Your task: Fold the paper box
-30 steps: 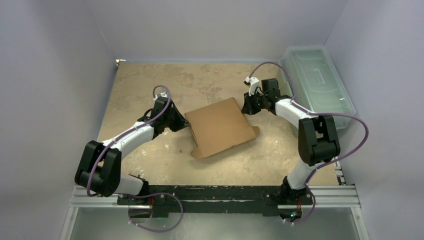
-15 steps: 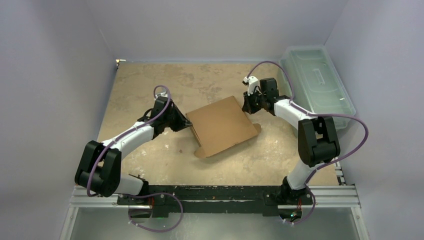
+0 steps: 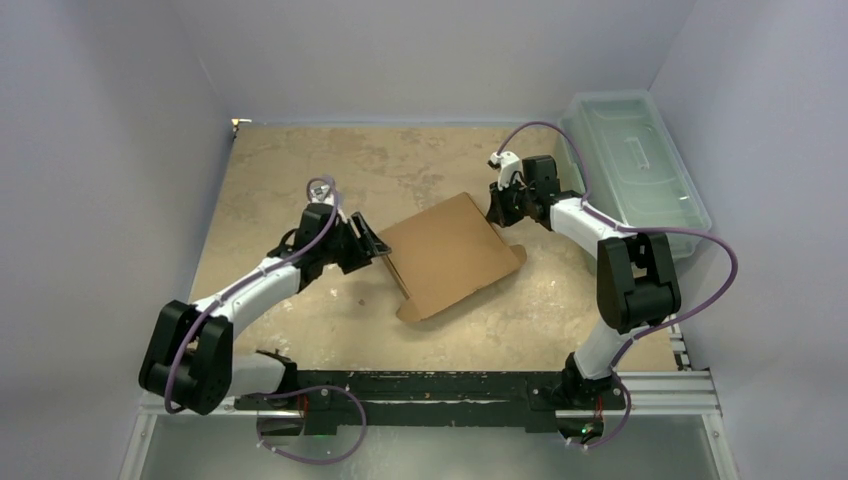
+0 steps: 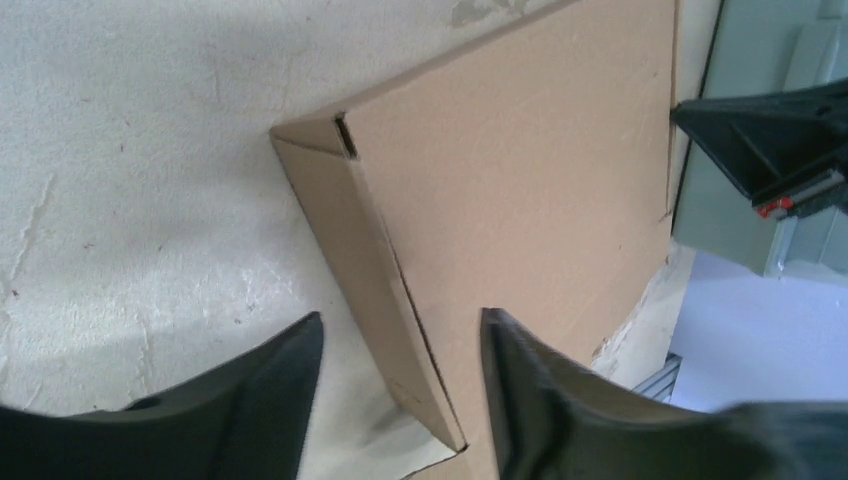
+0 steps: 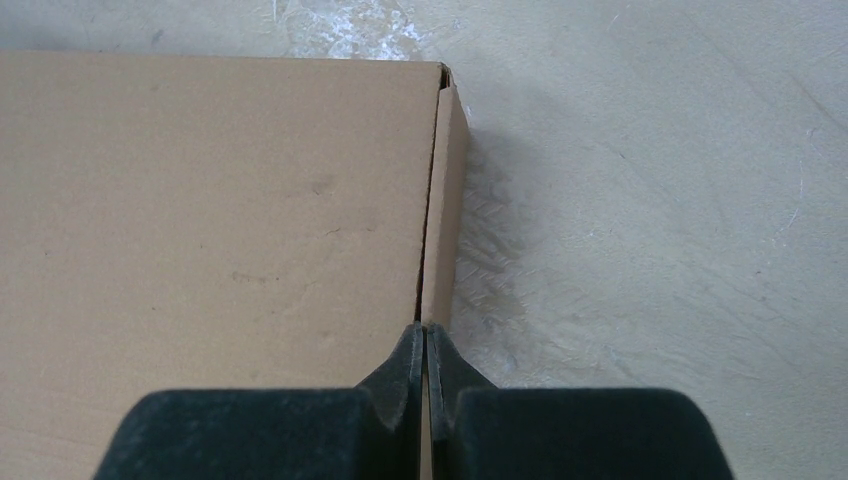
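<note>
The paper box [image 3: 450, 255] is a shallow brown cardboard mailer lying closed and slightly skewed at the middle of the table. My left gripper [image 3: 372, 242] is open at the box's left edge. In the left wrist view its jaws [image 4: 400, 320] straddle the box's side wall [image 4: 350, 250] without touching it, and the lid [image 4: 520, 200] fills the frame. My right gripper [image 3: 497, 212] is at the box's far right corner. In the right wrist view it [image 5: 427, 328] is shut on the thin upright side wall [image 5: 445, 200] beside the lid [image 5: 220, 200].
A translucent pale-green plastic bin [image 3: 635, 160] with its lid on stands at the back right, close behind my right arm. Grey walls enclose the table on three sides. The arms' mounting rail [image 3: 430, 385] runs along the near edge.
My left gripper has opened and drawn back a little from the box's left edge. The box has shifted slightly to the right. My right gripper stays shut on the far right corner.
</note>
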{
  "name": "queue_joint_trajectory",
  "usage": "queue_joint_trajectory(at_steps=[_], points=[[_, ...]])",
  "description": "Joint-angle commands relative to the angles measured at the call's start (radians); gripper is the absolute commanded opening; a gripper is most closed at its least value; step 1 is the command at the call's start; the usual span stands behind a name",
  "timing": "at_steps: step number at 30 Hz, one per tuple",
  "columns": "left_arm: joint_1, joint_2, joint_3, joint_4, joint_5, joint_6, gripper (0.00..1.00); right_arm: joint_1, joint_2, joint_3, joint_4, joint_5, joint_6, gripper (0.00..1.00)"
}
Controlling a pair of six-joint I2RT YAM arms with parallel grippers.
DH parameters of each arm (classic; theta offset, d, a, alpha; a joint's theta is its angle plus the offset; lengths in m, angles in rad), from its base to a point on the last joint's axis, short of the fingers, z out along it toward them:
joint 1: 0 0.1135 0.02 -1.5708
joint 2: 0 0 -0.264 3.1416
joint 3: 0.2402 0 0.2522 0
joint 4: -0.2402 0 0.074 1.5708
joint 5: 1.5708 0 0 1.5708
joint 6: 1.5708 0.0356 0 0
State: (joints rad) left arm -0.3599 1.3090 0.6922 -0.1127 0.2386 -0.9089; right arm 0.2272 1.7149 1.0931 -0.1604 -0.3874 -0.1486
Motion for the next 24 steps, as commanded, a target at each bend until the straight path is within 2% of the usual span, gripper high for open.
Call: queue_joint_trajectory(at_steps=[1, 6, 15, 24], points=[[0.009, -0.095, -0.136, 0.156, 0.097, 0.039, 0.66, -0.008, 0.027, -0.004, -0.020, 0.007, 0.003, 0.00], [0.009, -0.138, -0.328, 0.423, 0.162, -0.078, 0.77, -0.008, 0.038, 0.001, -0.028, 0.004, 0.002, 0.00], [0.009, -0.040, -0.398, 0.713, 0.191, -0.167, 0.81, -0.008, 0.048, 0.002, -0.033, -0.001, 0.001, 0.00], [0.009, 0.050, -0.414, 0.824, 0.195, -0.199, 0.82, -0.012, 0.088, 0.014, -0.049, 0.074, 0.004, 0.00]])
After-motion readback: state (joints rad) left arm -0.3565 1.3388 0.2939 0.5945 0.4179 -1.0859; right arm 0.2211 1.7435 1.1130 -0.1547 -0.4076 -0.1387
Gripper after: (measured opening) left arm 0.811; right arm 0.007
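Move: The box's left side wall has its middle about 5 cm back, 3 cm to the right of and 3 cm below the left hand. The lid's middle is some 14 cm right and 1 cm back, and the near-left ear is roughly 12 cm back and 6 cm right, a little lower. From the right hand, whose closed tips sit at the seam of the box's right edge, that left wall's middle is about 18 cm left, 12 cm back and slightly below. The box's left side wall is approached by the left hand, which swings back about 5 cm and down 4 cm along it, fingers spreading from half open to wide. It then comes forward, right and slightly up by some 2 cm each, rolling its left side down about 15 degrees so the fingers straddle the wall's top edge. The right hand stays put, closed tips still at the opposite seam. ##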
